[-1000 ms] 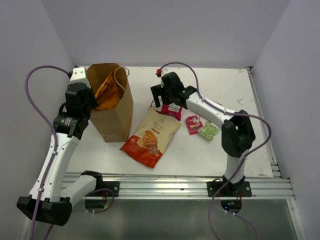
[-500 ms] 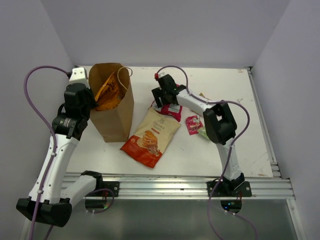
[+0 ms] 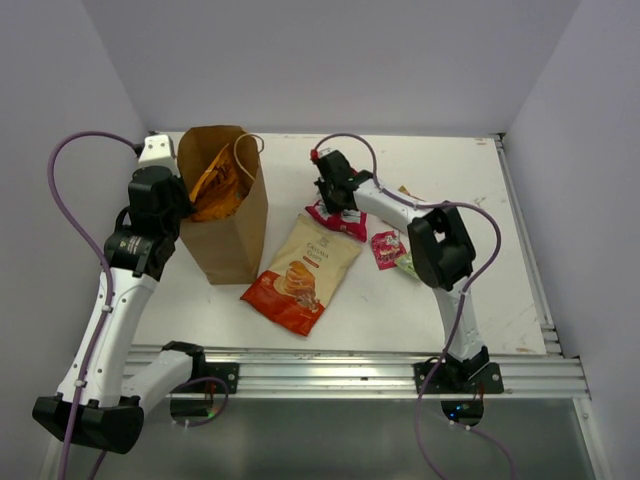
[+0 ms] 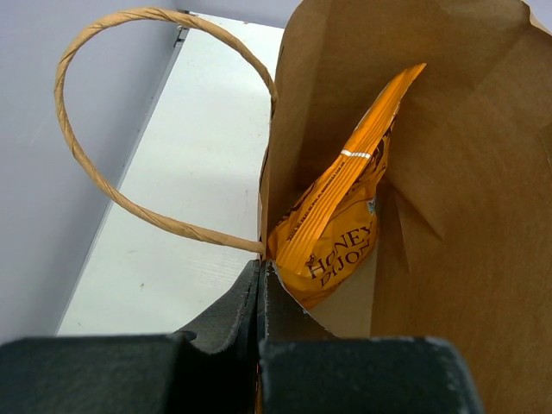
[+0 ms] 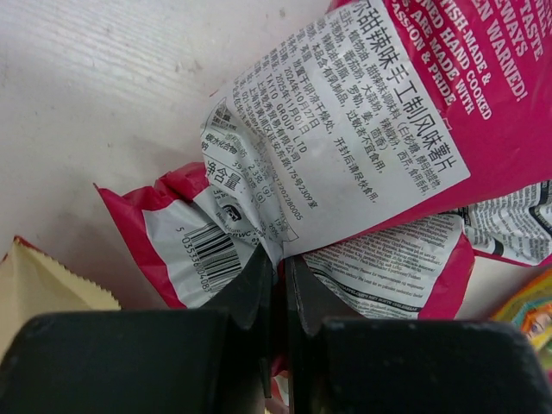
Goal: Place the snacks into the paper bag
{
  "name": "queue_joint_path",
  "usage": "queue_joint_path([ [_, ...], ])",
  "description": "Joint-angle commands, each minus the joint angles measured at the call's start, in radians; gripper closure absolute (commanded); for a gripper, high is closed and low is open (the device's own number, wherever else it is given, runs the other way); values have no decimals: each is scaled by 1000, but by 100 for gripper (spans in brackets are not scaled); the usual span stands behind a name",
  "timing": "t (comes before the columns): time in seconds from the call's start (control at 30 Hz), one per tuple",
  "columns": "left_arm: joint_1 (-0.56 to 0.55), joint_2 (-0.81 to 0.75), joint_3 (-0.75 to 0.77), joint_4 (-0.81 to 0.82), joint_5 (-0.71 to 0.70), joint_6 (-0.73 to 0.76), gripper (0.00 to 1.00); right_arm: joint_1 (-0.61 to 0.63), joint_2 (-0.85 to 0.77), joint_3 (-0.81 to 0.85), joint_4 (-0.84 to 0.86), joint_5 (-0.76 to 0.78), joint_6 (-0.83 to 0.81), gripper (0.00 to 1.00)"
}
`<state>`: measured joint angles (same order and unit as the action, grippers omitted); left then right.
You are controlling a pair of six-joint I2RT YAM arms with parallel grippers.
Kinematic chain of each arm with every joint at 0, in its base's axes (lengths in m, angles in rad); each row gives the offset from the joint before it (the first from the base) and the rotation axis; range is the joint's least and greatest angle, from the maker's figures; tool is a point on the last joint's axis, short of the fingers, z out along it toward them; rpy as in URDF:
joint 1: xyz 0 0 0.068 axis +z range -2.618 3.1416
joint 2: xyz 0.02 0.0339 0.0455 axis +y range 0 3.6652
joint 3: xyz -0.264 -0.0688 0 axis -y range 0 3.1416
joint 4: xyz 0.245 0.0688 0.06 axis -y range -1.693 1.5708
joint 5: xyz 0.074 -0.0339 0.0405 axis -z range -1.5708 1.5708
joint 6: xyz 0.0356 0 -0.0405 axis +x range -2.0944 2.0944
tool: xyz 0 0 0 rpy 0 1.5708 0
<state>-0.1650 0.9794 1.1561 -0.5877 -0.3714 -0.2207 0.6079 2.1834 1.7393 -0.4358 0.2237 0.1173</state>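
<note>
The paper bag (image 3: 232, 225) stands upright at the left with the orange chip bag (image 3: 214, 186) inside. My left gripper (image 3: 178, 200) is shut on the bag's left rim. In the left wrist view the gripper (image 4: 260, 272) pinches the paper wall (image 4: 466, 172) beside the orange bag (image 4: 345, 216). My right gripper (image 3: 335, 207) is shut on a fold of the pink-and-white bag (image 3: 340, 222), which lies on the table. The right wrist view shows the gripper (image 5: 280, 263) pinching that bag (image 5: 345, 129). The red-and-cream chip bag (image 3: 300, 275) lies flat in front of the paper bag.
A small pink packet (image 3: 385, 248) and a green packet (image 3: 404, 264) lie right of the pink-and-white bag, partly under my right forearm. The bag's twisted handle (image 4: 103, 190) loops out to the left. The cream bag's corner (image 5: 43, 289) shows by the right fingers.
My right arm has folded its elbow in toward the middle and its gripper has come down and shut on the pink-and-white bag. The left arm and paper bag have not moved.
</note>
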Motion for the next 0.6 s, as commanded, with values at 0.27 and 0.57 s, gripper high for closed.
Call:
queue_joint_path([
  [0.27,-1,-21,7,-6,11,3,100,53,-301,492,-87,28,-20,100],
  [0.57,-1,-4,10,12,15,0,100,130,-242,616,380,-490,342,100],
])
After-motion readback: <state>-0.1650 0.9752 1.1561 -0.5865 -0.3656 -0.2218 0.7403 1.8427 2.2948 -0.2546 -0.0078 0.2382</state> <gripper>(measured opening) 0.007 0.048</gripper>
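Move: The fingers of my right hand are already shut on the pink snack, low over the table. The paper bag's mouth lies some 22 cm to my right hand's left, about 7 cm back and 24 cm higher. The cream snack lies about 18 cm back and 6 cm left of that hand; the small pink packet is 12 cm back and 13 cm right. From my left hand, at the rim, the mouth is roughly 7 cm ahead and 7 cm right, about level. With the pink snack still pinched, my right hand sweeps fast straight up, nearly 50 cm, then also bears left (about 9 cm) and back, bringing it nearer to the paper bag and well above its rim. My wrist swings some 65 degrees so the fingers end pointing forward-left and slightly up. My left hand stays still, keeping its pinch on the paper bag's rim. ##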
